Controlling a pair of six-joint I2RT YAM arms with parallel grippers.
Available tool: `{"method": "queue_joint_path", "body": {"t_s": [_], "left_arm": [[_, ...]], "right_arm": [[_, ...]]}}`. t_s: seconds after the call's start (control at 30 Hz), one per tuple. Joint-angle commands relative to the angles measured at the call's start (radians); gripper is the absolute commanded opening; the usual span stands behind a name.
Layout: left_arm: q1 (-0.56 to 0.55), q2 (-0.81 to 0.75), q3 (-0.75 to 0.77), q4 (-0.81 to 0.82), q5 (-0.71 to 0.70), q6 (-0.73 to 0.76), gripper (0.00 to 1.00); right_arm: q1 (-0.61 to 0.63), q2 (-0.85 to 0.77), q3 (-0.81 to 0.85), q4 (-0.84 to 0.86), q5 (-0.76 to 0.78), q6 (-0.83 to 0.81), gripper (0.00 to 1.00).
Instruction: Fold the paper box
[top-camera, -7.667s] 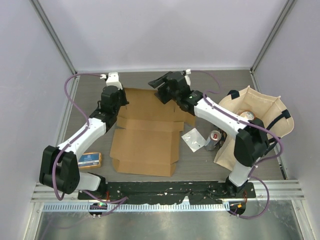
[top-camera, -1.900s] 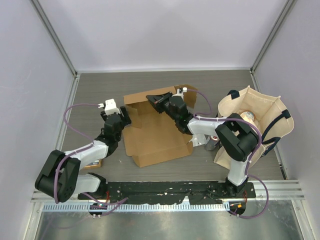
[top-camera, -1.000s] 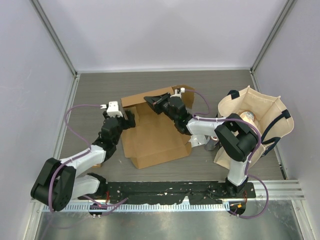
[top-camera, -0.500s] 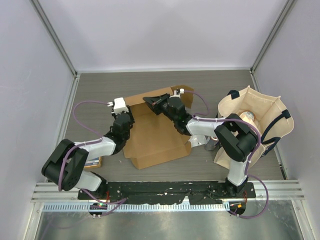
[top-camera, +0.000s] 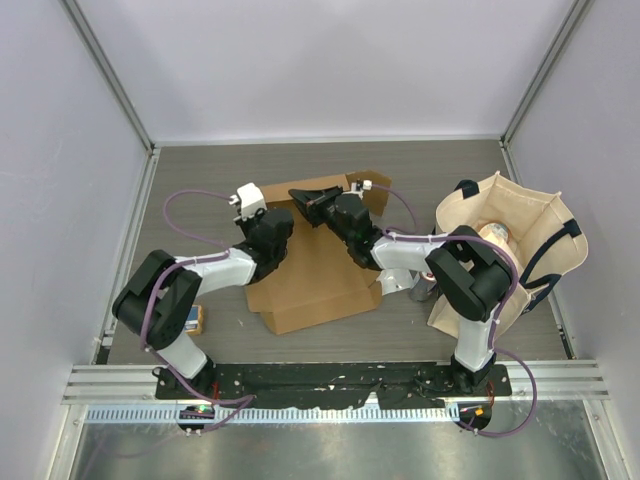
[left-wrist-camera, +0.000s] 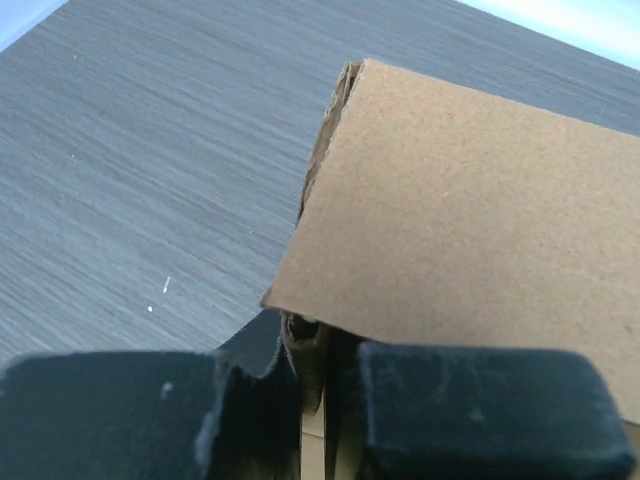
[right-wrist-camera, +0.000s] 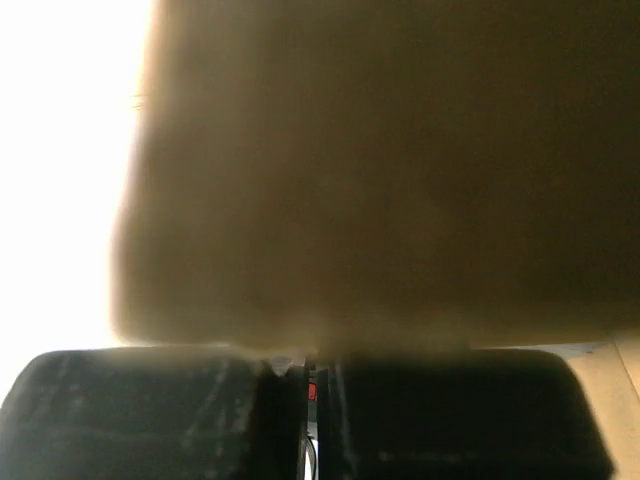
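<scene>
The paper box (top-camera: 318, 282) is a brown cardboard sheet in the middle of the table, partly folded, with its far flaps raised. My left gripper (top-camera: 277, 240) sits at the sheet's left edge. In the left wrist view my left gripper (left-wrist-camera: 325, 400) is shut on a thin cardboard edge, and a raised panel of the paper box (left-wrist-camera: 470, 220) stands just beyond the fingers. My right gripper (top-camera: 302, 199) is at the far raised flap. In the right wrist view my right gripper (right-wrist-camera: 312, 400) is shut on the cardboard, and the blurred flap of the paper box (right-wrist-camera: 380, 170) fills that view.
A beige tote bag (top-camera: 520, 235) with dark handles stands at the right, a can (top-camera: 427, 288) beside it. A small silvery packet (top-camera: 396, 283) lies by the box's right edge. An orange-and-blue packet (top-camera: 196, 320) lies near the left arm. Walls close in left, back and right.
My left arm moved lower at the box's left edge and its jaws are now shut on the cardboard. The right gripper closed on the far flap, moving lower.
</scene>
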Motion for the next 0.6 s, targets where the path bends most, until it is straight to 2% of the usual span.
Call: {"method": "queue_joint_path", "body": {"t_s": [0.0, 0.17, 0.2, 0.23, 0.3, 0.33, 0.37, 0.43, 0.5, 0.57], "left_arm": [[0.02, 0.009, -0.003, -0.126, -0.159, -0.159, 0.0], [0.02, -0.023, -0.023, -0.12, -0.121, -0.159, 0.0], [0.021, -0.038, -0.029, -0.117, -0.087, -0.156, 0.0], [0.032, -0.057, -0.042, -0.09, 0.02, -0.129, 0.0], [0.035, -0.129, -0.088, -0.048, 0.108, -0.11, 0.12], [0.035, -0.158, -0.112, -0.03, 0.149, -0.096, 0.3], [0.037, -0.219, -0.161, -0.011, 0.21, -0.092, 0.39], [0.04, -0.273, -0.203, 0.032, 0.245, -0.081, 0.53], [0.049, -0.323, -0.227, 0.029, 0.261, -0.075, 0.6], [0.052, -0.334, -0.235, 0.032, 0.275, -0.053, 0.62]], "right_arm": [[0.042, -0.009, -0.006, 0.023, -0.037, 0.034, 0.02], [0.049, -0.011, -0.017, 0.037, -0.025, 0.042, 0.02], [0.049, -0.011, -0.014, 0.035, -0.022, 0.035, 0.02], [0.049, -0.012, -0.011, 0.031, -0.022, 0.028, 0.02], [0.046, -0.008, -0.003, 0.032, -0.033, 0.022, 0.02], [0.045, -0.006, -0.002, 0.035, -0.036, 0.021, 0.02], [0.045, -0.006, -0.003, 0.035, -0.034, 0.016, 0.02], [0.045, -0.009, -0.005, 0.032, -0.025, 0.008, 0.02], [0.046, -0.001, -0.003, 0.041, -0.031, 0.018, 0.02], [0.043, 0.003, 0.0, 0.044, -0.033, 0.021, 0.02]]}}
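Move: My left fingers are shut on the box's near-left corner tab of the far wall, so the tab is right at the hand. The far wall's top strip runs from there, its middle about 13 cm to the right, 4 cm ahead and 6 cm higher. The box floor's middle is some 15 cm right, 12 cm back and 13 cm below. From my right hand, shut at that strip, the corner tab is roughly 13 cm left, 2 cm back and 8 cm below. I keep the corner tab pinched while my left hand eases back about 1 cm, then I open the fingers well and draw them back off the tab, some 4 cm in all and slightly left, rolling the left side down a little. My right hand keeps its shut grip at the top strip and eases back and left about 2.5 cm. ##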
